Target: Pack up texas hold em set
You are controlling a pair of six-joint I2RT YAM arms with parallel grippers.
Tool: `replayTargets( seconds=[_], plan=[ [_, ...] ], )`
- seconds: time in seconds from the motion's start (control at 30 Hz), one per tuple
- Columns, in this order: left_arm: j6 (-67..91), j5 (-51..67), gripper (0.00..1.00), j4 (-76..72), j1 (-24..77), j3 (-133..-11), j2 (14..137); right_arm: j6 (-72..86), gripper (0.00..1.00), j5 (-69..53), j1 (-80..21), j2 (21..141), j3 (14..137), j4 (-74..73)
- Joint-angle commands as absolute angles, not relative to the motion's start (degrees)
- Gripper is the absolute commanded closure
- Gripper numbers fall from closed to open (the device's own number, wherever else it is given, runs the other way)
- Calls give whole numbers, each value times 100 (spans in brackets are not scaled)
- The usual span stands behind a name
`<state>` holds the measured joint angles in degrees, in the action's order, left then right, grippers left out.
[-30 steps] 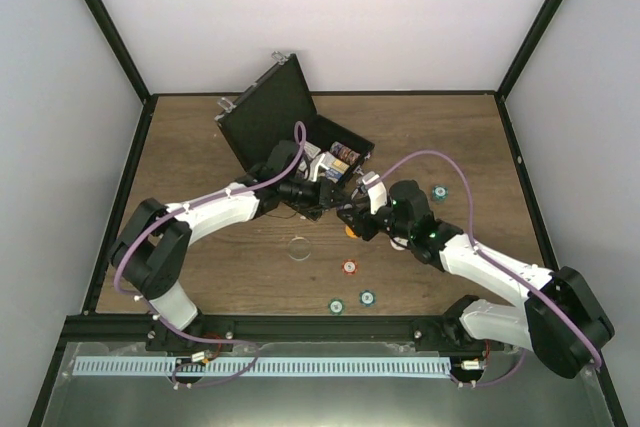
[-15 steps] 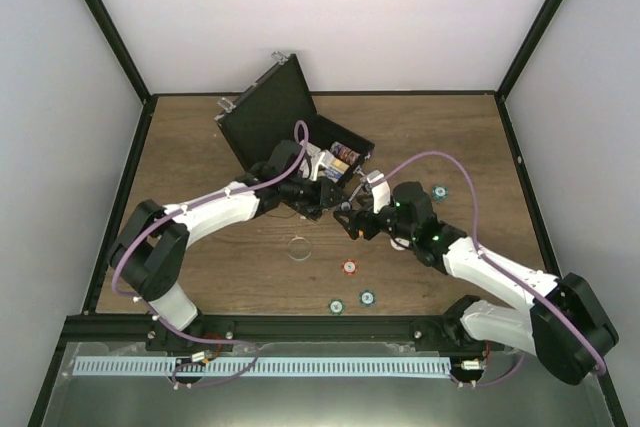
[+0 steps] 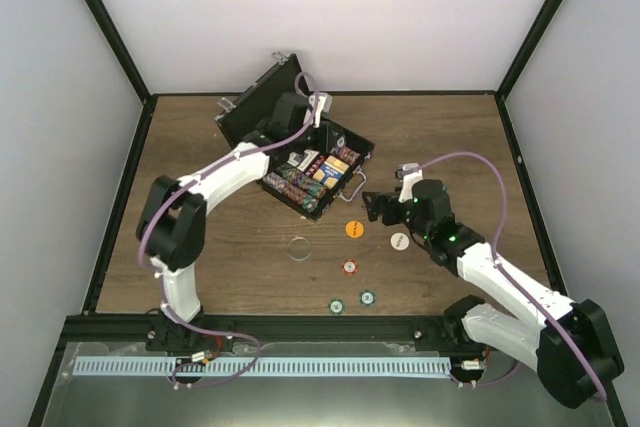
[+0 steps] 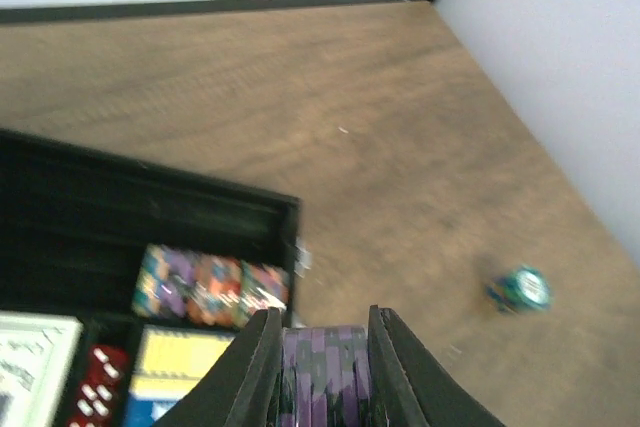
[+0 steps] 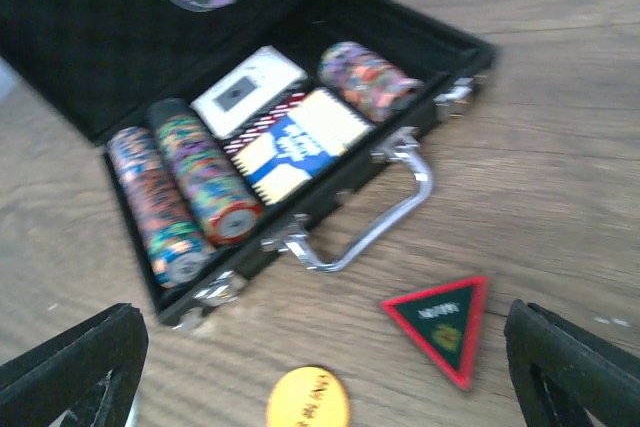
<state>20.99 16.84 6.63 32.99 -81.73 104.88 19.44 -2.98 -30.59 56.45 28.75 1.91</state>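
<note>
The black briefcase (image 3: 262, 112) lies open at the table's back, with rows of poker chips (image 5: 182, 187) and card decks (image 5: 291, 139) inside it. My left gripper (image 3: 317, 109) hangs over the case near the lid, shut on a short stack of purple chips (image 4: 322, 367). My right gripper (image 3: 378, 205) stands wide open just right of the case handle (image 5: 383, 217), nothing between its fingers (image 5: 72, 367). Below it lie the triangular marker (image 5: 441, 323) and the orange button (image 3: 353, 229). The white button (image 3: 399, 241) lies beside the right arm.
Loose chips lie near the front: a red one (image 3: 349, 267) and two teal ones (image 3: 367, 297) (image 3: 338, 305). A clear disc (image 3: 298, 247) sits left of them. Another teal chip (image 4: 520, 289) lies on the wood to the right. Black frame posts edge the table.
My right gripper has opened wide, left the purple chips in my left gripper and drawn back to the right. My left arm has swung up from the case's front toward the lid, still holding the purple chips.
</note>
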Motion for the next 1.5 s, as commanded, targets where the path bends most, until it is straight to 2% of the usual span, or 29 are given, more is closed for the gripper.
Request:
replayTargets(
  seconds=[0.0,0.23,0.5,0.87,1.1,1.47],
  plan=[
    [1251,1112,95,701,3094,-9025,11373,2322,0,41,-2554,5438,2904,-385],
    [678,795,95,953,2914,-10285,12554,2474,0,-107,-2313,5107,2669,-517],
    [285,728,95,1178,2889,-10744,13106,2648,0,-265,-2289,5108,2450,-352],
    [221,640,95,1358,2892,-10730,13392,2707,0,-375,-2293,5243,2387,-185],
    [159,1068,95,1440,2913,-10723,13494,2719,0,-401,-2285,5263,2342,-145],
    [143,1509,90,1368,2922,-10756,13604,2727,0,-465,-2279,5342,2368,-103]
  ],
)
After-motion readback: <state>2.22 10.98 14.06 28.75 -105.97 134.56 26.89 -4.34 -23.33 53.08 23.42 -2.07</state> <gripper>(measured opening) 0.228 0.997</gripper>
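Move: In the open case, the empty end of the far chip row, where the purple chips in the left hand are going, lies about 11 cm ahead of that hand, 1 cm left and 15 cm below. At that depth, the chip stack already in the row is 8 cm ahead and 4 cm right, the yellow-blue pack 2 cm ahead and 1 cm left. From the empty right hand, some 15 cm above the table, the triangle marker is roughly 9 cm ahead and 3 cm right, the yellow Big Blind button 2 cm ahead and 3 cm left. Carrying the purple chips forward and down into the case, the left hand covers about 11 cm forward early on, then keeps sinking to some 14 cm lower, rolling its left side up about 20 degrees and keeping its grip. The wide-open right hand first swings right about 5 cm, turning slightly clockwise, then sinks 3–4 cm towards the triangle marker, tipping down a little, and touches nothing. ##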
